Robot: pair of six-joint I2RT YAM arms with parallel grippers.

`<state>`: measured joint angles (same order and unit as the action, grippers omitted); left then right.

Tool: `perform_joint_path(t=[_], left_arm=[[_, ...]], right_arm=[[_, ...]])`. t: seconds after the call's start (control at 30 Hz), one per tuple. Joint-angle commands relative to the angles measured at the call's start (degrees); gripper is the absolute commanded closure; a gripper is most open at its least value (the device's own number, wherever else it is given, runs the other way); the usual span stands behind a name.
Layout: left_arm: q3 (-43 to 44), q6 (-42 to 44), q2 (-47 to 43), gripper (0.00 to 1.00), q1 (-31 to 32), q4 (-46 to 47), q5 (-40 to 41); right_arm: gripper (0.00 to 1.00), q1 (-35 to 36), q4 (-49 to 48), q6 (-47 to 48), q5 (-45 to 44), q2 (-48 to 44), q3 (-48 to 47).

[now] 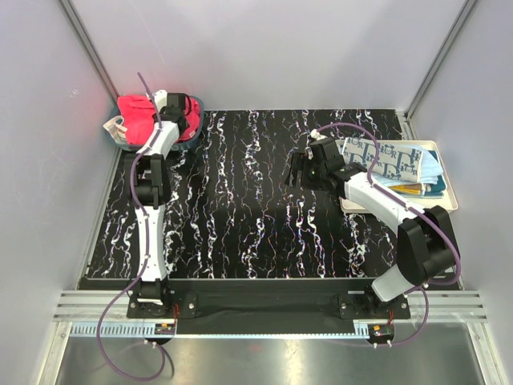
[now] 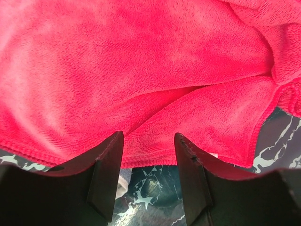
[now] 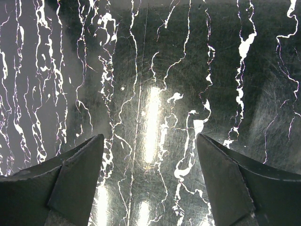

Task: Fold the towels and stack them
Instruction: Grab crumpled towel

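A red-pink towel [image 1: 138, 116] lies bunched in the bin at the table's back left, and it fills the left wrist view [image 2: 141, 70]. My left gripper [image 1: 184, 111] hovers over it, open; its two fingers [image 2: 107, 174] straddle the towel's hem without pinching it. A pale lettered towel [image 1: 115, 126] pokes out at the bin's left side. On the right, a white towel with dark blue print [image 1: 385, 160] tops a folded stack with a light blue towel [image 1: 431, 167] and a mustard one [image 1: 405, 189]. My right gripper [image 1: 300, 170] hangs open over bare table [image 3: 149, 141], holding nothing.
The translucent teal bin [image 1: 193, 131] stands in the back left corner against the wall. A cream tray [image 1: 446, 178] holds the folded stack at the right edge. The black marbled table top [image 1: 240, 216] stretches between the two arms.
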<state>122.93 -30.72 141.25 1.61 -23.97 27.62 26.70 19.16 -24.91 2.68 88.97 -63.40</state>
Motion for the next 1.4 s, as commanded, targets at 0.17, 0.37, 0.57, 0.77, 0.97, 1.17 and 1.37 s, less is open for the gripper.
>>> perform_joint_path(t=[0.17,0.37,0.57,0.77,0.97,1.17,1.37], left_arm=[[7.6,-2.2,2.8,0.5,-0.2,-3.5,-0.6],[8.2,-2.9,3.1,0.53,-0.2,-5.3,-0.5],[8.6,-4.6,3.3,0.53,-0.6,-7.8,-0.4],[9.0,-5.7,3.7,0.53,-1.4,-10.0,-1.0],[9.0,-7.0,3.8,0.6,-1.5,-11.0,-1.9],[5.0,-6.5,1.8,0.81,-1.5,-7.3,-3.1],[-0.3,-6.8,-1.4,1.0,-1.5,-1.1,-5.0]], right_arm=[[0.14,0.5,-1.8,-0.5,1.4,-0.6,-0.9],[0.14,0.5,-1.4,-0.4,1.6,-0.5,-1.3],[0.14,0.5,-1.0,-0.1,2.1,-0.3,-1.9],[0.14,0.5,-0.9,0.0,3.3,-0.5,-2.1],[0.15,0.5,-1.1,0.1,4.0,-0.5,-2.1],[0.15,0.5,-1.2,0.0,4.3,-0.5,-1.9],[0.15,0.5,-0.9,0.2,3.9,0.1,-2.2]])
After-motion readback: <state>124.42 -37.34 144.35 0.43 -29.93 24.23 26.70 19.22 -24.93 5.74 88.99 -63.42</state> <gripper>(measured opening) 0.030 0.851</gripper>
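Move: The crumpled red towel fills the basket just under the left hand, its middle about 6 cm ahead, 4 cm to the left and some 5 cm below; its near hem hangs close below the half-open fingertips. The basket's middle lies about 6 cm ahead, 6 cm left and 8 cm below, and the white strap roughly 17 cm left, 2 cm ahead and 6 cm below. From the right hand, the towel lies about 27 cm ahead, 39 cm left and 10 cm below. The red towel is pinched just above its near hem: the left hand sinks about 4 cm onto the cloth, easing back 1 to 2 cm towards the hem and tipping its fingers some 5 degrees further down. The half-open fingers then close almost fully on a shallow fold, while the hand keeps pressing lower through the closing. ##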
